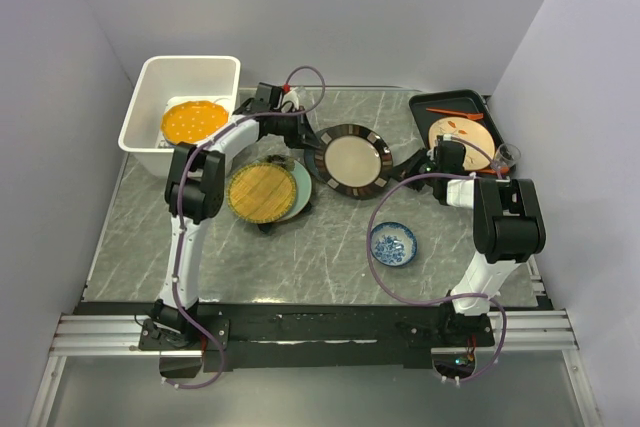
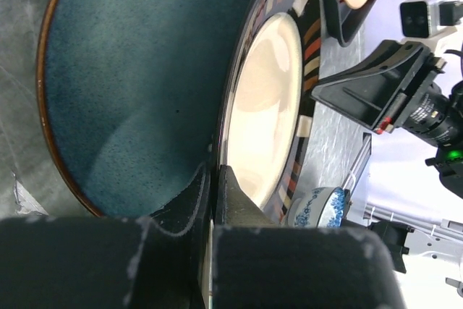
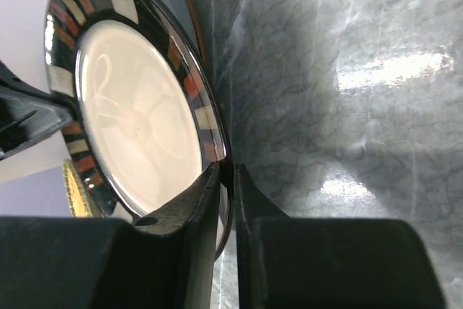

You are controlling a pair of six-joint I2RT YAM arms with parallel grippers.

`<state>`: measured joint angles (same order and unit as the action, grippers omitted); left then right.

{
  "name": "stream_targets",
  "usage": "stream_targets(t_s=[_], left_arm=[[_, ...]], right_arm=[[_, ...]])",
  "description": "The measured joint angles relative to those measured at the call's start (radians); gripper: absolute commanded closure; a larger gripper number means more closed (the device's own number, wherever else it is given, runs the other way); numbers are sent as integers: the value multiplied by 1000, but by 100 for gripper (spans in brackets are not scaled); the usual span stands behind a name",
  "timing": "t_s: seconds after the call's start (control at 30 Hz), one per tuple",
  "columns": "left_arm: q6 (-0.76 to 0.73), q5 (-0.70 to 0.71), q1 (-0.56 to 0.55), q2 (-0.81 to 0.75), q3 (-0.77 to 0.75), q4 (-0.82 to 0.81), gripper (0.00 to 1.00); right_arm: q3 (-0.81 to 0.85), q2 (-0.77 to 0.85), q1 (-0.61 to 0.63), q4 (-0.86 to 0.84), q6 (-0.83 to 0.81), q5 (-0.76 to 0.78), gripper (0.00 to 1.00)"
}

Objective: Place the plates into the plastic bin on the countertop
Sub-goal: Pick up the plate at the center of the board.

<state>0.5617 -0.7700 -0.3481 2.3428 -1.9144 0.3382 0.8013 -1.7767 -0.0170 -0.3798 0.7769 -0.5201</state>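
Observation:
A dark brown plate (image 1: 352, 160) with a cream centre and striped rim hangs between both arms at mid-table. My left gripper (image 1: 308, 147) is shut on its left rim, which is pinched between the fingertips (image 2: 214, 168). My right gripper (image 1: 412, 160) straddles the right rim (image 3: 228, 164), jaws slightly open with a thin dark gap beside the rim. A dark teal plate (image 2: 137, 70) with a brown edge shows behind it in the left wrist view. The white plastic bin (image 1: 190, 62) at the back left holds an orange dotted plate (image 1: 193, 120). A yellow woven plate (image 1: 261, 192) lies on a pale green one (image 1: 301, 187).
A flat black tray (image 1: 440, 102) at the back right carries a tan plate (image 1: 460, 134) with orange marks. A small glass (image 1: 507, 155) stands by the right wall. A blue-and-white dish (image 1: 393, 244) sits on the grey countertop (image 1: 300, 267) toward the front.

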Motion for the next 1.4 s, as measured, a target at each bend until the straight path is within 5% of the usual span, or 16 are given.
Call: stream_targets(t_s=[0.3,0.5,1.4], left_arm=[[1,-12,7,-26,3,-3,99],[5,-19,25,-47,31,-2,99],[69,-15,140,-166,132,-61,99]], right_arm=[[3,0,16,-5,11,-32,54],[3,6,30,-35,19,-76,31],[-6,92,34,-144,42,-129,18]])
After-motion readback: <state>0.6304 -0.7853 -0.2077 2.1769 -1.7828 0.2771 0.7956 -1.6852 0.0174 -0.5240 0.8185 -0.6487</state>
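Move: My left hand already grips the left rim of the brown-rimmed plate; the plastic bin it is bound for lies some 32 cm to the left and 7 cm farther out, about level in height. The dark plate beneath lies about 6 cm to the right, 3 cm nearer and 5 cm below; the yellow woven plate lies 13 cm left and 11 cm back. My right hand is at the opposite rim, the brown-rimmed plate's middle 10 cm to its left and 3 cm ahead. I open my right fingers wide and let the brown-rimmed plate's right rim come free, following it about 3 cm leftward, then rising some 6 cm while the fingers tip up a little. My left hand keeps its pinch, rises, then carries the plate about 7 cm left towards the bin, still climbing and easing slightly forward, turning about 10 degrees counter-clockwise. ##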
